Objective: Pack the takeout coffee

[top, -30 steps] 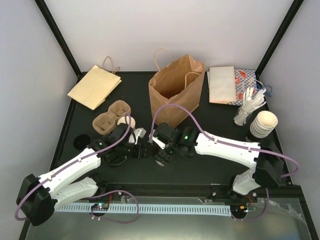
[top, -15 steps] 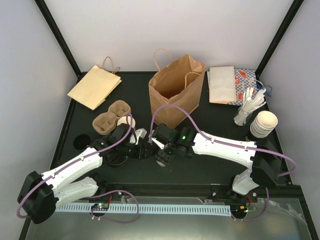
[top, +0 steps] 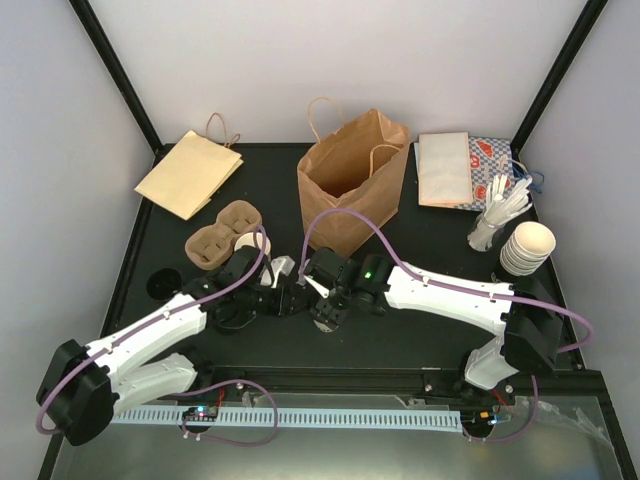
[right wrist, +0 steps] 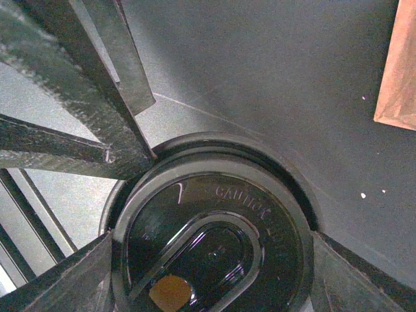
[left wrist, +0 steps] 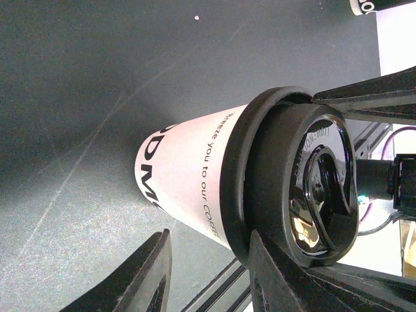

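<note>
The takeout coffee (left wrist: 188, 172), a white paper cup with dark print, wears a black lid (right wrist: 208, 227) and stands on the dark table between both grippers. My right gripper (right wrist: 211, 260) comes down from above, a finger pressed on each side of the lid, shut on it. My left gripper (left wrist: 208, 244) is low beside the cup and open. One of its fingers (left wrist: 279, 273) touches the lid's rim, while the other stands off the cup wall with table showing between. In the top view the left gripper (top: 288, 298) and right gripper (top: 320, 305) meet mid-table and hide the cup.
An open brown paper bag (top: 350, 185) stands just behind the grippers. The brown cup carrier (top: 222, 235) lies to the left, a flat bag (top: 188, 172) behind it. A cup stack (top: 527, 248), cutlery (top: 497, 215) and napkins (top: 445, 168) sit at the right.
The right jaws have narrowed onto the lid. The left jaws have drawn in a little. Both wrists have shifted slightly toward each other.
</note>
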`<state>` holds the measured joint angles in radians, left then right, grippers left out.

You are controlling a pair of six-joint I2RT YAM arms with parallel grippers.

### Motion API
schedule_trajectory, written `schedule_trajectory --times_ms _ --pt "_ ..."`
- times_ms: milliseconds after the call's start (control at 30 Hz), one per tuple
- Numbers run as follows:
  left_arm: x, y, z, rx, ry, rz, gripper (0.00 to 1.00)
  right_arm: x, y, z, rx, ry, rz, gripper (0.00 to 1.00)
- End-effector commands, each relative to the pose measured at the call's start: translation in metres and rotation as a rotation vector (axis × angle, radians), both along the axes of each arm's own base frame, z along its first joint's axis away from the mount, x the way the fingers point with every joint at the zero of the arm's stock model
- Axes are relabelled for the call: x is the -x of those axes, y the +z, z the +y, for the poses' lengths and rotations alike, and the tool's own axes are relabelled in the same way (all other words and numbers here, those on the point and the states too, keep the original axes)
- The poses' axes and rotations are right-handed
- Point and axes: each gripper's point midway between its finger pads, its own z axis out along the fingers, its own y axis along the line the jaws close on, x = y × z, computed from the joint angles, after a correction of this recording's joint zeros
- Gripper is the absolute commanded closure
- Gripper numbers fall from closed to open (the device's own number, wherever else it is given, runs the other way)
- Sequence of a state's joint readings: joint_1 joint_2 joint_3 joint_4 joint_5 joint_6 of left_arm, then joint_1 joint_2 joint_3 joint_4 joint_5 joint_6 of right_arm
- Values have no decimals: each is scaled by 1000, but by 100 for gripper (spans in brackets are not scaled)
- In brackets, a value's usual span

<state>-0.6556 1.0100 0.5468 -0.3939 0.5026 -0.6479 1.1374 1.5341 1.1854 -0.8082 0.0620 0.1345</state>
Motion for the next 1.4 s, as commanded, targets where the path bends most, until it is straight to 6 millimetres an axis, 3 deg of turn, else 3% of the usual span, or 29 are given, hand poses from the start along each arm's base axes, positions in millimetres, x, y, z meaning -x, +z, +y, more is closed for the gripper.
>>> schedule_trajectory --times_ms 0,167,400,533,867,1100,1367 --pt "1 0 3 -11 7 -6 65 -2 -3 -1 12 -12 -16 26" --pt "-7 35 9 -22 29 -94 54 -9 4 -3 5 -49 -51 27" --pt "-18 84 34 -75 117 -248 29 -13 16 -6 -21 -75 -82 28" --pt "-24 107 47 -83 172 -338 22 -15 29 -7 -53 -91 -101 29" --pt "-31 135 57 -104 205 -414 20 -18 49 -20 -77 -147 -139 30" --pt "-40 149 61 -130 210 -453 19 -18 47 -31 -61 -173 -145 30" --pt "-61 180 72 -186 261 -535 8 -19 55 -46 -97 -208 -147 30"
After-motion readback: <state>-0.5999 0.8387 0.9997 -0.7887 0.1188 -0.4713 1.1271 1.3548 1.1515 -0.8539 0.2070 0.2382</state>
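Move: The right hand holds the lidded cup by its lid, the cup's middle about 5 cm below it; that cup lies some 6 cm right of the left hand. The other cup is roughly 12 cm ahead and 10 cm left of the left hand, 5 cm lower, with the cup carrier 18 ahead and 18 left; the lid stack is level, 16 left. From the right hand, the paper bag stands about 21 ahead, 3 right. The left fingers come free of the lid's left rim, spreading wide as the hand climbs about 15 cm, also going left and forward towards the other cup and carrier, its fingers tipping up some 25 degrees. The right hand keeps its grip round the lid, first easing forward, then raising the cup about 4.5 cm and carrying it right, turning slightly clockwise. ##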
